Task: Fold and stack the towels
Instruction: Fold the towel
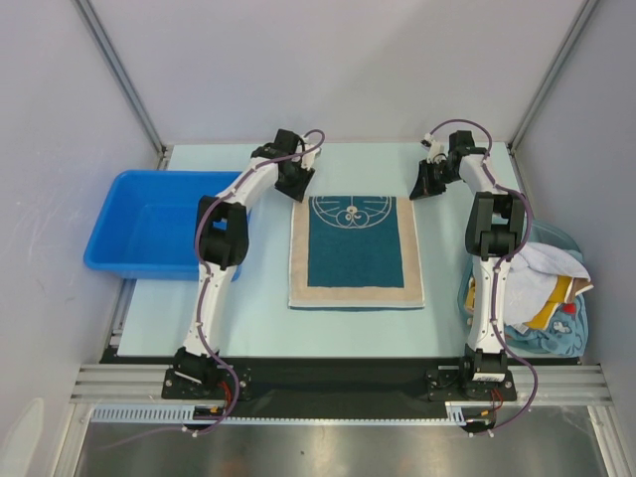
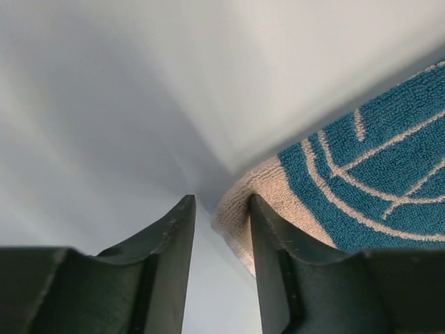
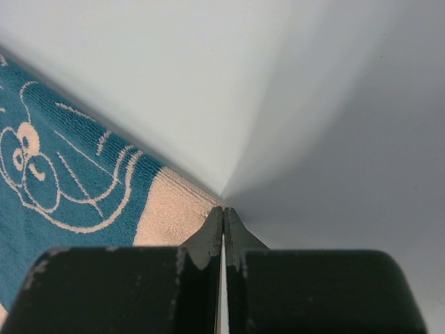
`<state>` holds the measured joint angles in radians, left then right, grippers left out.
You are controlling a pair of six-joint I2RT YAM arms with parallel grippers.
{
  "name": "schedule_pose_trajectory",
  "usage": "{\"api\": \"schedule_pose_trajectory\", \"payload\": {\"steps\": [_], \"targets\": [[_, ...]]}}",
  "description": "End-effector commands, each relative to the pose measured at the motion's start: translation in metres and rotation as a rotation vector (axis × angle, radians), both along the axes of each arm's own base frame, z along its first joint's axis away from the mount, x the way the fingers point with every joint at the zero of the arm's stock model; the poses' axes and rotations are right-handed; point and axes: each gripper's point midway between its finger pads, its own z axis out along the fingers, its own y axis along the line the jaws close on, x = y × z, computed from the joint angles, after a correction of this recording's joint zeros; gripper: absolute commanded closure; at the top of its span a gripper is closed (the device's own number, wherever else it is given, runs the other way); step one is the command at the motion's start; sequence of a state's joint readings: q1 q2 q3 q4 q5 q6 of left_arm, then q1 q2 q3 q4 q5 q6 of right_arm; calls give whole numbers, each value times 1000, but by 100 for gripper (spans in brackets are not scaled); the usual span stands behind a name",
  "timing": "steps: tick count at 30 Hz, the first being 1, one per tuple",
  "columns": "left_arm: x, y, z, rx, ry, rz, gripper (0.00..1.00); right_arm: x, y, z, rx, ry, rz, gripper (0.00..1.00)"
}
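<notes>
One of the towels, teal with white line drawings and a beige border [image 1: 356, 248], lies flat in the middle of the table. My left gripper [image 1: 296, 185] is at its far left corner. In the left wrist view that gripper [image 2: 221, 202] is open, its right finger [image 2: 274, 243] resting over the beige corner [image 2: 243, 202]. My right gripper [image 1: 425, 183] is at the far right corner. Its jaws [image 3: 224, 210] are shut, with the tips pinching the beige corner [image 3: 174, 212] between them. More towels [image 1: 545, 293] lie heaped at the right edge.
A blue plastic bin [image 1: 159, 224] stands at the left of the table. Grey walls close in the back and both sides. The heap of cloths lies beside the right arm's base.
</notes>
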<state>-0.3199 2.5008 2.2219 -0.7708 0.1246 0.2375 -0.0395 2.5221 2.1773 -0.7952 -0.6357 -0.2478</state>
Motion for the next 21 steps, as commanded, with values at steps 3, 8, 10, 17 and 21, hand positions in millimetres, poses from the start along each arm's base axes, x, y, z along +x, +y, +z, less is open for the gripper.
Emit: {"api": "schedule_pose_trajectory", "payload": {"steps": [3, 8, 10, 17, 21], "targets": [[9, 4, 4, -8, -14, -23, 79, 11, -9, 6, -41, -42, -12, 100], [6, -3, 6, -40, -6, -58, 100, 14, -4, 11, -22, -55, -10, 100], [11, -5, 18, -51, -37, -55, 100, 17, -4, 17, -29, -73, -15, 100], [26, -9, 94, -115, -206, -5, 100, 34, -10, 73, -67, -273, -66, 100], [14, -8, 115, -126, -236, -5, 100, 26, -10, 106, -71, -376, -85, 100]]}}
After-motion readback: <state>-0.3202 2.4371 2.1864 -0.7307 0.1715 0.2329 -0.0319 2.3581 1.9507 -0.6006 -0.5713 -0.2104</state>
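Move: The towel's far left corner lies between the left hand's parted fingers, about 1 cm right and 1 cm below, level fore and aft. The right hand already pinches the far right corner, right at its fingertips, roughly 1 cm below the hand point. The towel's middle is some 12 cm right and 15 cm back of the left hand; the blue bin's is about 29 cm left and 7 cm back of the left hand. Left fingers shut on the towel's far left corner, then both hands lift the far edge some 2–3 cm. ##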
